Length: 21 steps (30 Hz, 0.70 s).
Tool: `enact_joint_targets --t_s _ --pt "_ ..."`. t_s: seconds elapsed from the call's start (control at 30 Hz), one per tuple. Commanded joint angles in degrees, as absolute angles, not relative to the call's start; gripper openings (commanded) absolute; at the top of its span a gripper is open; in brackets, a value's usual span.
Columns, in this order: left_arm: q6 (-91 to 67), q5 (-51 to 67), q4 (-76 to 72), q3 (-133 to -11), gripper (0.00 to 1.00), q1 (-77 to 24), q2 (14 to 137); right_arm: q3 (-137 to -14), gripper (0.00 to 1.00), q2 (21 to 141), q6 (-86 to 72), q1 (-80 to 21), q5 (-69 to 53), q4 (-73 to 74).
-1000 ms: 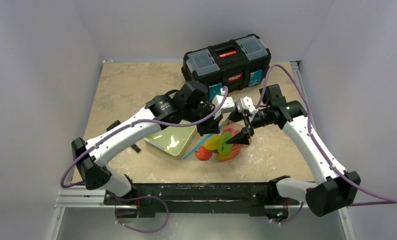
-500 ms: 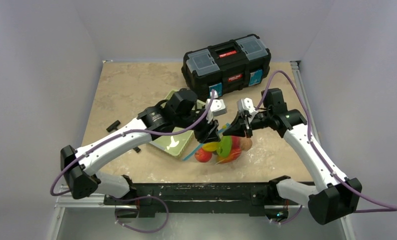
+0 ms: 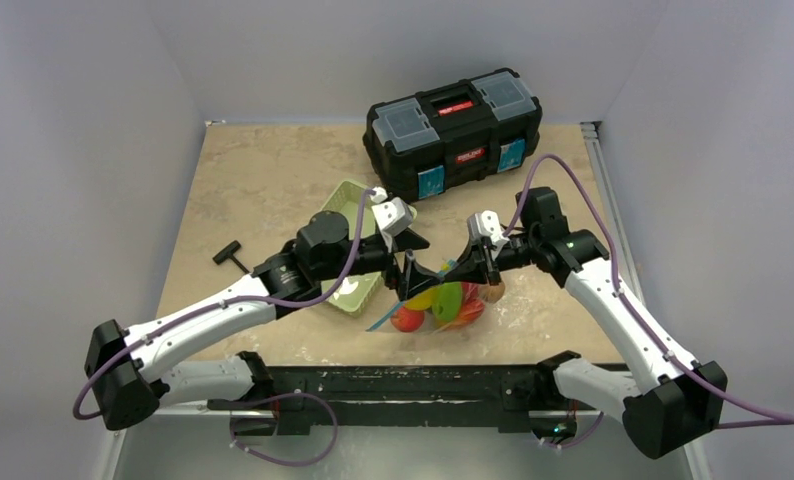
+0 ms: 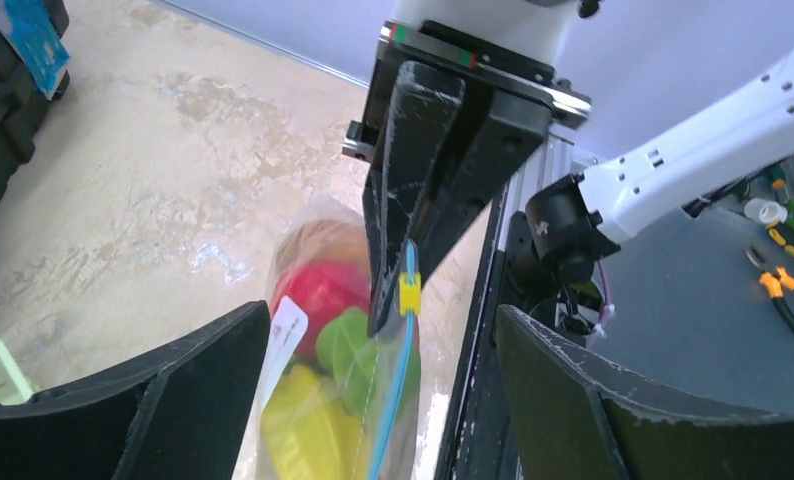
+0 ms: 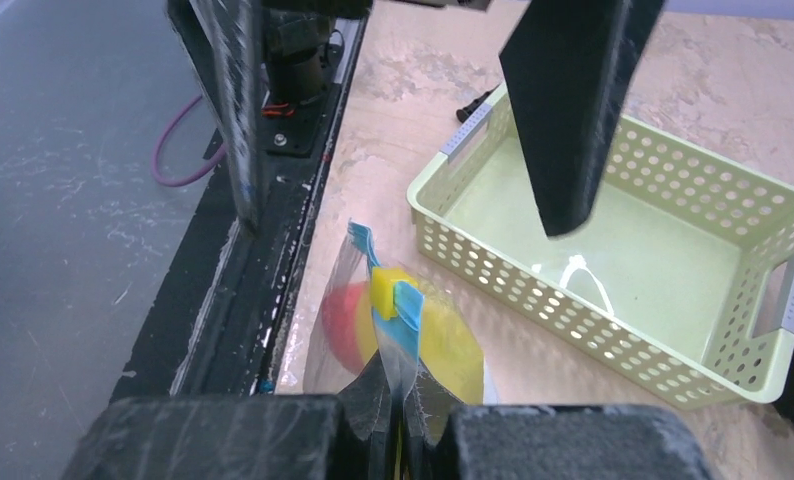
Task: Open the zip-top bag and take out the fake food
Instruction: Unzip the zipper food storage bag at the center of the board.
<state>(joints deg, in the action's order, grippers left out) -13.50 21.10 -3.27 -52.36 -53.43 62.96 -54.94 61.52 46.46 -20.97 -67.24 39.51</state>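
The zip-top bag (image 3: 435, 300) stands on the table's near middle, its teal zip strip (image 4: 401, 385) uppermost with a yellow slider (image 5: 386, 289) on it. Through the plastic shows the fake food (image 3: 447, 303): a red piece (image 4: 320, 290), a green one (image 4: 348, 345) and a yellow one (image 5: 455, 345). My right gripper (image 5: 401, 388) is shut on the zip strip just behind the slider, holding that edge up. My left gripper (image 4: 383, 330) is open wide, one finger on either side of the bag's top and touching nothing. In the top view it (image 3: 410, 262) faces the right gripper (image 3: 469, 267).
A pale green lattice basket (image 3: 351, 205) sits just left of the bag, partly under my left arm. A black toolbox (image 3: 455, 118) stands at the back. A small black T-shaped tool (image 3: 231, 256) lies at the left. The black base rail (image 3: 403, 380) borders the table's near edge.
My left gripper has let go and opened wide. My right gripper has shut on the zip strip. More of the basket shows.
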Motion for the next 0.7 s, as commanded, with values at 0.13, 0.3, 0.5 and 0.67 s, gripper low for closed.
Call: enact_joint_targets --t_s 0.13,0.3,0.5,0.67 --pt "-18.6 18.8 -10.4 -58.5 0.62 -54.9 69.3 -54.8 0.00 61.0 47.0 -21.2 -65.9 38.0" --pt "-19.0 19.5 -10.3 -58.2 0.44 -54.9 69.8 -54.8 0.00 61.0 46.8 -21.1 -65.8 37.8" --pt "-18.6 20.6 -7.5 -59.0 0.37 -54.9 70.1 -54.8 0.00 60.7 46.2 -21.2 -65.8 37.6" --pt "-18.3 20.9 -4.1 -59.5 0.38 -55.0 70.3 -54.8 0.00 60.5 45.9 -21.2 -65.7 37.4"
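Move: The bag's yellow zip slider lies about 4 cm to the right of my open left hand, level with it fore and aft and some 4 cm lower. The green pepper inside the bag is roughly 8 cm right, 5 cm back and 14 cm down. The basket's middle is about 14 cm left, 7 cm ahead and 15 cm down. From my right hand, the slider sits about 2 cm to the left, level in depth and height. I bring my left hand about 3 cm to the right and 1 cm forward, in towards the yellow slider and my right fingertips, while closing its wide-open fingers to under half open so that they straddle the slider's line; then I hold there without shutting. My right hand stays put and keeps its shut pinch on the bag's zip edge beside the slider. ##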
